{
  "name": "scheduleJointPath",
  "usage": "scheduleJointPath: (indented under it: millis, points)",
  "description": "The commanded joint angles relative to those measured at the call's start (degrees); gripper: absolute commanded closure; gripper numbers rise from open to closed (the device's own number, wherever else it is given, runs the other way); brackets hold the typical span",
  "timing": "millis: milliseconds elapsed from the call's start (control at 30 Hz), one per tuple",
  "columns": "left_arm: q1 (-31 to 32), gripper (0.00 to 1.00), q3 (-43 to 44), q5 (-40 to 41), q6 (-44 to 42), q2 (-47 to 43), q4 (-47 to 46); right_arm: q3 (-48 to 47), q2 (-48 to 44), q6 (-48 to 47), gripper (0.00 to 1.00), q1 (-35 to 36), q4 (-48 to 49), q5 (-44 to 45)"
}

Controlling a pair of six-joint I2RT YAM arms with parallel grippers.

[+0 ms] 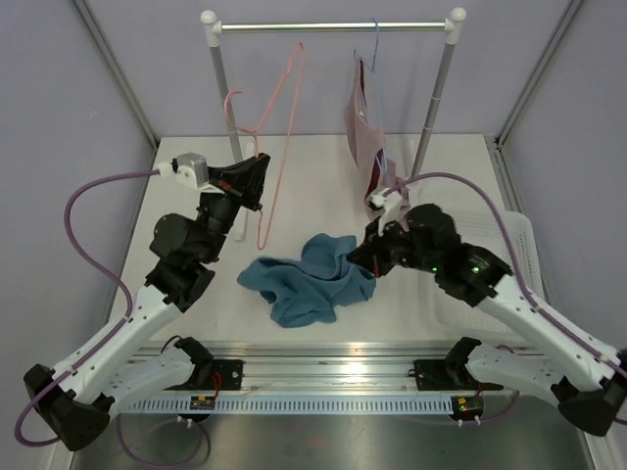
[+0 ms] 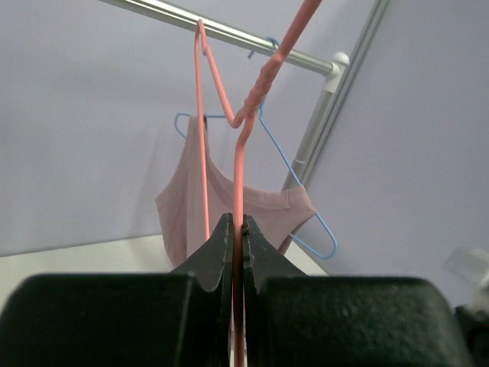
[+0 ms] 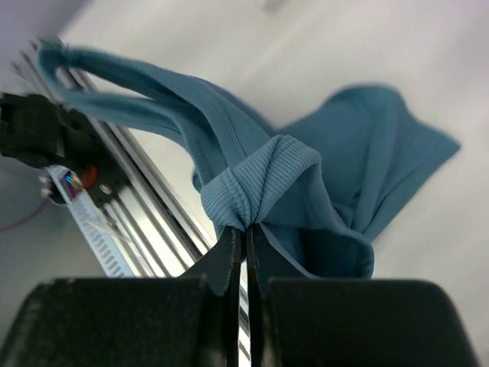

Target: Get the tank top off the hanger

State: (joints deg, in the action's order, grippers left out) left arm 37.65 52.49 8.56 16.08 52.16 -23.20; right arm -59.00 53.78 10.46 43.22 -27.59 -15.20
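The teal-blue tank top is held up over the table in front of the arms, apart from the hanger. My right gripper is shut on a bunched ribbed edge of it; in the right wrist view the tank top spreads out from the gripper. The thin pink hanger is bare and tilted, held up in front of the rack. My left gripper is shut on its wire. In the left wrist view the hanger runs up from between the closed gripper.
A dusty pink top hangs on a light blue hanger from the rack's metal rail, back right. The rack's posts stand at the back. A white basket sits at the right edge. An aluminium rail borders the near edge.
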Motion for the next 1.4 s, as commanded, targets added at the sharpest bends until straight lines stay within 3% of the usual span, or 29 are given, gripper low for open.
scheduleJointPath:
  millis: [0, 100, 167, 200, 233, 300, 333, 367, 433, 567, 700, 833, 967, 1000, 1133, 1267, 1367]
  points:
    - [0.2, 1.00, -5.7, 6.8, -1.7, -1.3, -19.4, 0.6, 10.4, 1.7, 1.00, 6.4, -5.4, 14.8]
    - [0.2, 1.00, -6.7, 6.2, -3.1, -1.1, -21.5, 3.4, 14.7, 5.5, 1.00, 7.4, -3.9, 21.3]
    - [0.2, 1.00, -4.0, 7.3, -2.8, -1.1, -15.7, 5.9, 13.3, 7.3, 1.00, 7.6, -1.8, 24.0]
    - [0.2, 1.00, 0.6, 8.9, -1.8, -0.8, -6.5, 6.4, 12.6, 8.5, 1.00, 7.5, -1.2, 24.7]
    - [0.2, 1.00, 2.9, 9.8, -1.0, -0.4, -1.3, 7.0, 11.4, 9.0, 0.86, 7.5, 0.2, 24.5]
    - [0.3, 1.00, 9.6, 13.7, 2.4, 1.4, 14.4, 7.4, 10.9, 8.3, 0.43, 7.5, 3.9, 18.8]
    - [0.4, 1.00, 11.1, 15.2, 3.6, 2.1, 18.8, 8.2, 11.1, 8.3, 0.14, 7.5, 5.5, 16.8]
    - [0.4, 1.00, 12.5, 16.6, 4.1, 2.8, 25.0, 8.3, 11.3, 8.2, 0.01, 7.5, 6.8, 15.5]
    - [0.6, 1.00, 16.0, 17.5, 4.9, 4.3, 29.8, 7.9, 13.4, 8.5, 0.01, 7.7, 8.8, 12.8]
    - [0.7, 1.00, 23.0, 19.8, 4.8, 6.9, 40.4, 7.8, 16.4, 10.3, 0.01, 7.7, 10.4, 16.3]
    - [0.7, 1.00, 33.3, 19.5, 1.5, 12.1, 46.0, 10.0, 17.2, 11.9, 0.01, 7.7, 15.6, 10.9]
    - [-0.9, 1.00, 49.1, 17.6, -1.4, 24.9, 51.7, 11.4, 17.2, 12.8, 0.01, 7.7, 16.6, 9.8]
    - [-6.1, 1.00, 62.0, 9.5, 0.5, 35.8, 55.9, 13.3, 15.3, 12.7, 0.00, 7.7, 19.1, 6.9]
    - [-7.0, 1.00, 67.8, 8.4, 0.7, 37.8, 56.8, 14.0, 14.3, 12.5, 0.01, 7.7, 22.2, 3.0]
    - [-10.4, 1.00, 73.6, 2.8, 0.4, 44.7, 54.5, 19.3, 12.2, 13.8, 0.00, 7.7, 31.4, -1.0]
    - [-11.6, 1.00, 78.5, -0.6, -0.2, 50.5, 51.8, 19.1, 14.2, 14.0, 0.01, 7.7, 31.7, -3.2]
    - [-11.9, 1.00, 81.9, -1.2, 0.2, 55.0, 52.5, 18.5, 16.4, 14.3, 0.00, 8.7, 31.0, 0.5]
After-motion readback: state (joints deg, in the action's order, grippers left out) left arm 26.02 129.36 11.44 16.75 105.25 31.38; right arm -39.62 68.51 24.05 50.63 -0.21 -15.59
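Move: Straight ahead of the left hand, which still pinches the empty pink hanger, runs the rack's rail, about 28 cm out and 8 cm higher; the pink tank top hangs some 24 cm to that hand's right, 24 cm out and 12 cm lower. From the right hand, still gripping the blue tank top's edge, that garment's middle lies about 8 cm ahead, 13 cm left and 22 cm down, the pink one roughly 33 cm ahead, level sideways, 5 cm higher. Dropping some 15 cm, the right hand lowers the blue tank top's edge, opens wide and lets go, then drifts about 7 cm left over the cloth. The left arm keeps the pink hanger pinched, tips its wrist forward nearly 30 degrees, then carries the hanger some 20 cm forward to the rail, rising a few centimetres and sinking again at the end. ##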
